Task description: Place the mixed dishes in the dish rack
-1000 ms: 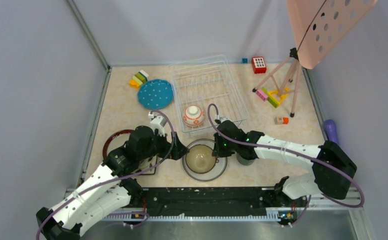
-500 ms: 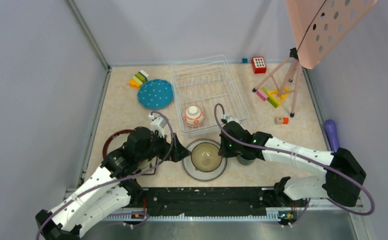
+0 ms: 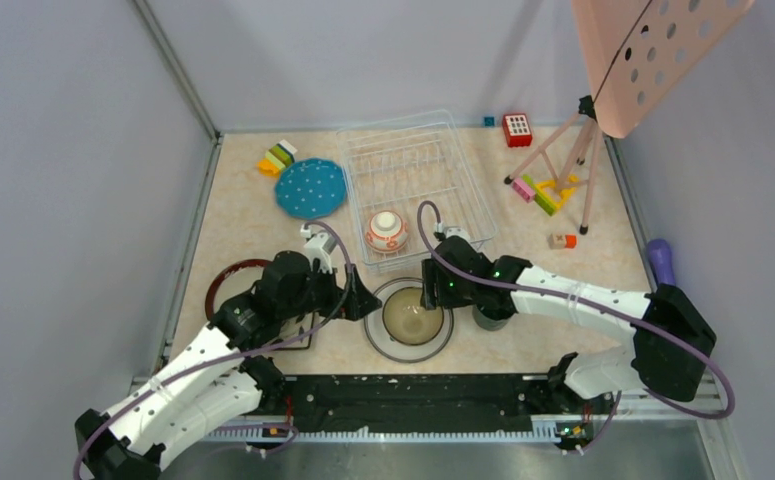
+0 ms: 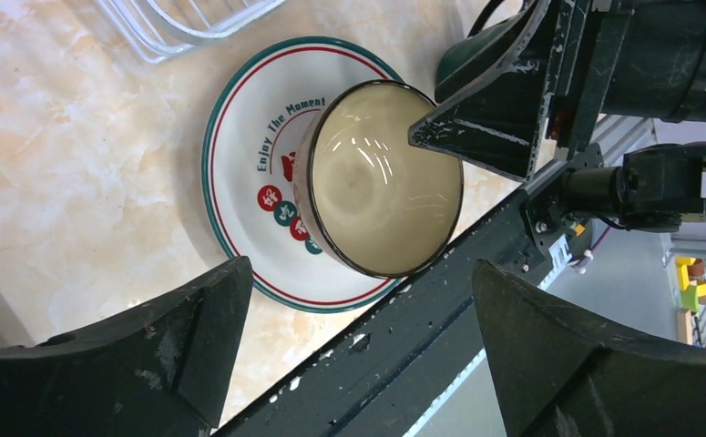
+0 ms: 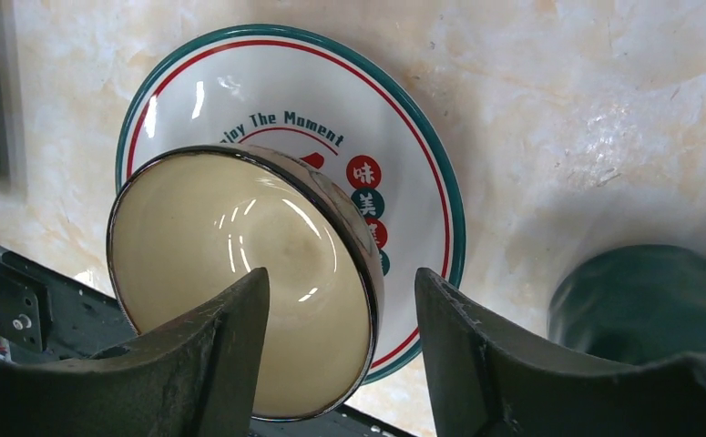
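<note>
The brown bowl [image 3: 410, 315] [image 5: 240, 273] [image 4: 381, 182] sits off-centre on the grey-rimmed round plate [image 3: 378, 341] [image 5: 404, 118] [image 4: 240, 155]. My right gripper [image 3: 431, 290] [image 5: 340, 300] is open and straddles the bowl's rim, one finger over its inside and one outside. My left gripper [image 3: 359, 300] [image 4: 360, 269] is wide open just left of the plate, holding nothing. The dark green mug [image 3: 488, 320] [image 5: 640, 300] stands right of the plate, half under the right arm. The orange-white bowl [image 3: 387, 231] lies in the dish rack [image 3: 413, 160]. The blue dotted plate [image 3: 310, 187] lies left of the rack.
A dark-rimmed dish [image 3: 225, 282] lies partly hidden under my left arm. Toy blocks [image 3: 277, 157] [image 3: 545, 192] are scattered at the back. A pink perforated board on a tripod [image 3: 578, 150] stands at the back right. The black base rail [image 3: 413, 395] runs along the near edge.
My right gripper, shut at the bowl's rim half a second ago, has opened and shifted slightly left. The bowl was nudged a little to the right. The left gripper barely moved.
</note>
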Robot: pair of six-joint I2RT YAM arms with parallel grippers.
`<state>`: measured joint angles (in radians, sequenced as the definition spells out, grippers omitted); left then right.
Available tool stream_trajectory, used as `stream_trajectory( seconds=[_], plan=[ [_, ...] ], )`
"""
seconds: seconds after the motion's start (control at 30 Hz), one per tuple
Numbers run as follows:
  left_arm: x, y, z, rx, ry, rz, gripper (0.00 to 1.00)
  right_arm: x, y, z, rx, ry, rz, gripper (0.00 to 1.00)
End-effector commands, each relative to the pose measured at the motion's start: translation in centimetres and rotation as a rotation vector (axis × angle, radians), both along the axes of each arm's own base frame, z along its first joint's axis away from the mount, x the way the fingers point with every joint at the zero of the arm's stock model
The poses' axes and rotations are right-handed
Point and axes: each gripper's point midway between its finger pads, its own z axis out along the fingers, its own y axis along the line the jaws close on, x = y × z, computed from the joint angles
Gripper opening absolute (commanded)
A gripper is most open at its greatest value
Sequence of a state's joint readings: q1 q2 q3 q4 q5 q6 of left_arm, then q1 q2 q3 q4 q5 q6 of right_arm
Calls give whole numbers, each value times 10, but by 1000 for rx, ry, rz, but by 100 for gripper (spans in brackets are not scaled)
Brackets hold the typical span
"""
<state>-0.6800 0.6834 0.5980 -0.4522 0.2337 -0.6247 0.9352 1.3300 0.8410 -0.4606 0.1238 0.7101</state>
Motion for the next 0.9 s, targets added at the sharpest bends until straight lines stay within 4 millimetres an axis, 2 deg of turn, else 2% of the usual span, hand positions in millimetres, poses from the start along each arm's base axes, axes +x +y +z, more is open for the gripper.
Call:
stream_trajectory(
  seconds=[0.0,0.13,0.23,0.4,0.6,0.83,0.87],
  plan=[
    [18,-4,25,-29,-87,28,95,9,11,11,9,-35,14,60],
    [15,-9,18,-48,-72,8,95,8,11,2,-9,-27,28,57],
    [14,-9,13,-54,-54,13,95,6,15,6,33,-39,40,45],
    [11,-8,11,-60,-38,11,94,6,16,9,28,-40,61,47],
    [8,-6,13,-70,-38,25,94,-1,12,-5,-16,6,85,46],
    [-1,-5,1,-93,-7,15,93,-10,5,-12,4,18,82,29],
    [-3,-5,-1,-96,2,11,94,-11,5,-12,3,21,85,24]
  ],
)
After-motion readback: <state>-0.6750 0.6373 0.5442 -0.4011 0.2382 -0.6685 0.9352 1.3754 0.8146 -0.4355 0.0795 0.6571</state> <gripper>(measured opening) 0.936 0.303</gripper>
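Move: The beige bowl sits on the plate just under the right hand, its middle about 3 cm back, 4 cm to the left and some 5 cm lower, so the open fingers hang over its right-forward rim. The plate's middle is about 2 cm back, 4 cm left and 8 cm below; the dark green mug stands roughly 13 cm to the right, level with the hand. The patterned bowl in the rack is some 16 cm ahead and 9 cm left. From the left hand, the beige bowl lies level, about 8 cm right and 12 cm down. The right hand sinks about 2 cm in all towards the beige bowl's right-forward rim, hovering almost in place midway and then easing down and about 1 cm back, while the wrist turns slightly counter-clockwise, by some 5 degrees. Its fingers close from a bit over half open to about a third, bringing one tip inside the bowl and the other outside so that they straddle the rim; a firm pinch can't be seen yet. ##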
